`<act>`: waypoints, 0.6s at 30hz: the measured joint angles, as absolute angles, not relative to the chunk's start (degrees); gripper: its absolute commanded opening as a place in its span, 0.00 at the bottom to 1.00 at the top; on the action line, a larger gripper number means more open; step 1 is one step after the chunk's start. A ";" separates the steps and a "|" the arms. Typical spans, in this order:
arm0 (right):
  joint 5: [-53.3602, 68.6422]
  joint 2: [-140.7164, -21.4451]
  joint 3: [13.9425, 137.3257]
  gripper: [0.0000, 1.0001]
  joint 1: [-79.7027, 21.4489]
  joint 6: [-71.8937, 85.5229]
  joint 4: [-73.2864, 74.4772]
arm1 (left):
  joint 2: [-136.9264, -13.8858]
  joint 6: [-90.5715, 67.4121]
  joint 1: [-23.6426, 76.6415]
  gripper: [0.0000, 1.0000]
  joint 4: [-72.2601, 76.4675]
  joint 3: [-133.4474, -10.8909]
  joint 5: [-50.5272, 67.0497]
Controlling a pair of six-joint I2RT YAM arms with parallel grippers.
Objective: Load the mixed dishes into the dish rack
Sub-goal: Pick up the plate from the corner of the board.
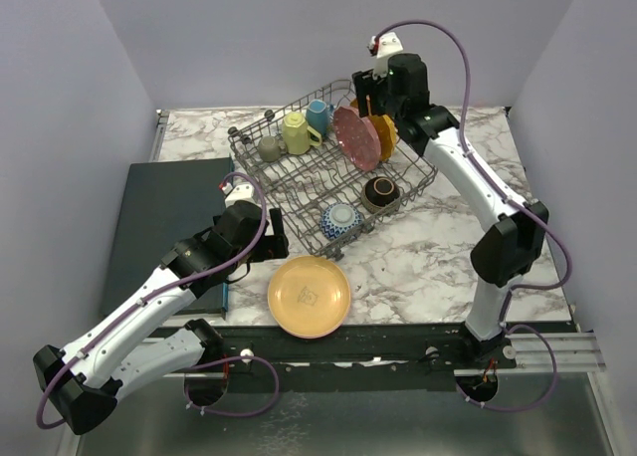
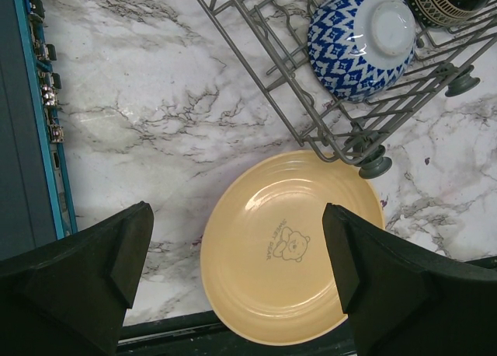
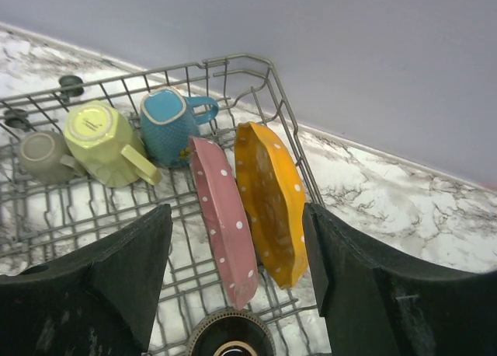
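A peach plate (image 1: 309, 296) (image 2: 287, 263) lies flat on the marble near the front edge. My left gripper (image 1: 263, 233) (image 2: 237, 220) hovers open above its left half, holding nothing. The dish rack (image 1: 299, 192) holds olive (image 1: 270, 147), yellow (image 1: 296, 132) and blue (image 1: 318, 115) mugs, a dark bowl (image 1: 381, 192) and a blue-patterned bowl (image 1: 341, 220) (image 2: 361, 37). A pink dotted plate (image 3: 225, 224) and an orange scalloped plate (image 3: 272, 200) stand on edge in it. Above these two plates my right gripper (image 1: 370, 103) (image 3: 237, 216) is open, its fingers apart from them.
A dark case lies left of the rack, beside my left arm. The rack's near corner foot (image 2: 375, 165) sits right by the peach plate's rim. Purple walls close in the table at the back and sides.
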State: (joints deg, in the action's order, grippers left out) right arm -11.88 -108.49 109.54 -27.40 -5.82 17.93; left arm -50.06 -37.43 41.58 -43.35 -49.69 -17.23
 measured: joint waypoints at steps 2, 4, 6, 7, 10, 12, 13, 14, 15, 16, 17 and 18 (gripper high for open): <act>-11.51 -106.48 108.92 0.74 -27.40 -4.49 18.35 | -50.06 -37.43 41.58 0.99 -43.35 -49.69 -17.17; -11.25 -103.83 107.26 0.75 -27.40 -3.16 18.50 | -50.06 -37.43 41.58 0.99 -43.33 -49.67 -17.15; -11.05 -100.97 104.88 0.75 -27.40 -1.98 18.61 | -50.06 -37.45 41.58 0.99 -43.33 -49.65 -17.08; -11.03 -99.63 103.61 0.75 -27.42 -1.37 18.63 | -50.06 -37.45 41.58 0.99 -43.33 -49.58 -17.04; -10.74 -96.55 100.16 0.75 -27.42 1.39 19.66 | -50.06 -37.47 41.58 0.99 -43.27 -49.30 -16.93; -10.39 -95.24 98.41 0.75 -27.42 3.20 20.80 | -50.13 -37.50 41.58 0.99 -43.22 -49.17 -16.93; -10.13 -94.65 97.45 0.76 -27.42 4.29 21.61 | -50.17 -37.52 41.58 0.99 -43.20 -49.15 -16.93; -9.91 -94.15 96.66 0.76 -27.42 4.97 22.26 | -50.22 -37.60 41.58 0.99 -43.20 -49.15 -16.91; -9.61 -93.43 95.57 0.76 -27.42 5.85 23.14 | -50.28 -37.71 41.58 0.99 -43.18 -49.15 -16.93; -9.28 -92.60 94.21 0.76 -27.42 6.46 23.62 | -50.33 -37.78 41.58 0.99 -43.16 -49.10 -16.91; -8.93 -91.55 92.60 0.76 -27.42 7.31 24.01 | -50.37 -37.93 41.58 0.99 -43.09 -49.04 -16.91; -8.49 -90.43 91.00 0.76 -27.42 8.08 24.38 | -50.39 -38.09 41.58 0.99 -43.09 -48.99 -16.93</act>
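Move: The plate I go for, the cream one lying flat at the near edge, is some 43 cm back from my right hand, about 18 cm to its left and 31 cm below. Close under that hand in the rack, roughly 20 cm down, stand the pink plate, about 3 cm back and 5 cm left, and the orange plate, 2 cm back. The black bowl is 19 cm back, 1 cm left, 24 cm below. From my left hand the cream plate lies 11 cm back, 10 cm right and 17 cm below. Already free of the pink plate, I pull my empty right hand back from the rack's far end, about 9 cm, edging a little to the right. It first lifts some 3 cm, then sinks by rather more while still drawing back towards the cream plate. My fingers stay open, tipping down about 10 degrees as the hand's left side rolls up by as much. ##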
